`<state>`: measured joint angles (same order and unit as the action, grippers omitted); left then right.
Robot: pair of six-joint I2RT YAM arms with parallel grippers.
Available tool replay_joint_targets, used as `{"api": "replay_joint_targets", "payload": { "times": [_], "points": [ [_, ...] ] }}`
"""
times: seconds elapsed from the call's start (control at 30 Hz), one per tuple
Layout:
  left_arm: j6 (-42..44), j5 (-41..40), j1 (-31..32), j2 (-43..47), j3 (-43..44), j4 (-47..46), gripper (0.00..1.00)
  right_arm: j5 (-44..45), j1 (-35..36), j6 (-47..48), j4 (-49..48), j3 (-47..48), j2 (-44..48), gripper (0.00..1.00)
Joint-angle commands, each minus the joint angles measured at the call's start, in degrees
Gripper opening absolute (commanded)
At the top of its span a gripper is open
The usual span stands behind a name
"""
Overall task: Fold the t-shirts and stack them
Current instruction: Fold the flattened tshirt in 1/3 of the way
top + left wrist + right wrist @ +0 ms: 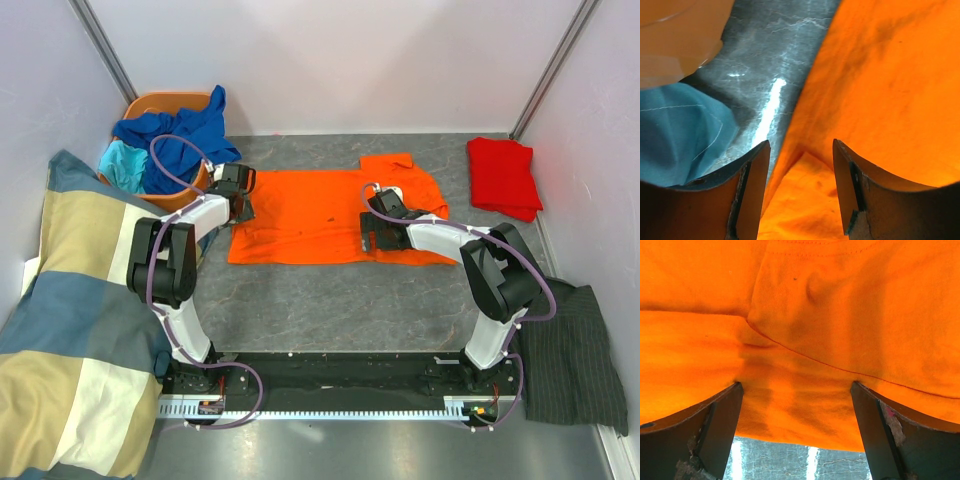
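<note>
A bright orange t-shirt (310, 215) lies spread flat on the grey table. My left gripper (241, 207) is at its left edge, jaws open, with a raised corner of the orange cloth (805, 195) between the fingers (754, 195), not pinched. My right gripper (369, 231) hovers low over the shirt's right part, wide open, straddling the orange hem (795, 410). A folded red t-shirt (503, 175) lies at the back right. Royal blue (185, 130) and turquoise (125, 162) shirts are heaped in the basket.
An orange basket (165, 100) stands at the back left, close to my left gripper; its rim (675, 40) and a blue blanket corner fill the left wrist view's left side. A checked blanket (70, 300) covers the left side. Dark pinstriped cloth (570, 350) lies front right.
</note>
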<state>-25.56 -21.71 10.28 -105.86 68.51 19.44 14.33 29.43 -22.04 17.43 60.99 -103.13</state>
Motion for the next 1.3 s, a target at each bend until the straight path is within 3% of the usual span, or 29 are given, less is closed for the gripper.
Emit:
{"api": "replay_joint_targets", "payload": {
  "times": [0.0,0.33,0.47,0.8,1.07,1.27],
  "points": [
    [2.0,-1.1,-0.1,2.4,0.9,0.4,0.61,2.5,-0.1,2.1,8.5,-2.6,-4.0,0.98],
    [1.3,2.4,0.0,14.5,-4.4,-2.3,0.62,5.2,-0.2,1.1,9.6,-2.7,-1.5,0.98],
    [0.6,8.5,0.1,18.9,-7.2,-5.9,0.63,6.3,-0.2,0.3,11.7,-1.7,1.4,0.98],
    [-0.8,17.8,4.2,17.4,-7.2,-11.5,0.64,5.1,-0.2,-1.2,14.6,2.8,15.5,0.98],
    [-2.8,17.9,12.1,13.1,-6.8,-12.8,0.64,8.0,-0.2,-3.0,11.8,3.9,12.0,0.98],
    [-6.7,17.1,17.6,14.4,-12.2,-14.7,0.64,7.5,-0.2,-3.8,8.2,2.4,6.4,0.98]
  ]
}}
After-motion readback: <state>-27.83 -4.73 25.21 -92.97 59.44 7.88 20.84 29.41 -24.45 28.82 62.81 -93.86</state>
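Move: The left hand hovers low at the orange t-shirt's left edge. The middle of the folded near flap lies about 28 cm to its right, 9 cm back and 4 cm below; the orange basket stands some 20 cm left and 17 cm ahead. For the right hand, low over the flap, that middle is about 9 cm left and 4 cm back; the far sleeve is 21 cm ahead and 4 cm right, the red t-shirt 38 cm right and 16 cm ahead. The right hand's wide-open fingertips come off the orange cloth after a short 3 cm slide right and back, rise about 8 cm and sink a little again. Meanwhile the left hand lifts 9 cm, sweeps some 15 cm right over the flap, turning about 25 degrees clockwise, then dips towards it while drawing back slightly, fingers unchanged at part-open. ##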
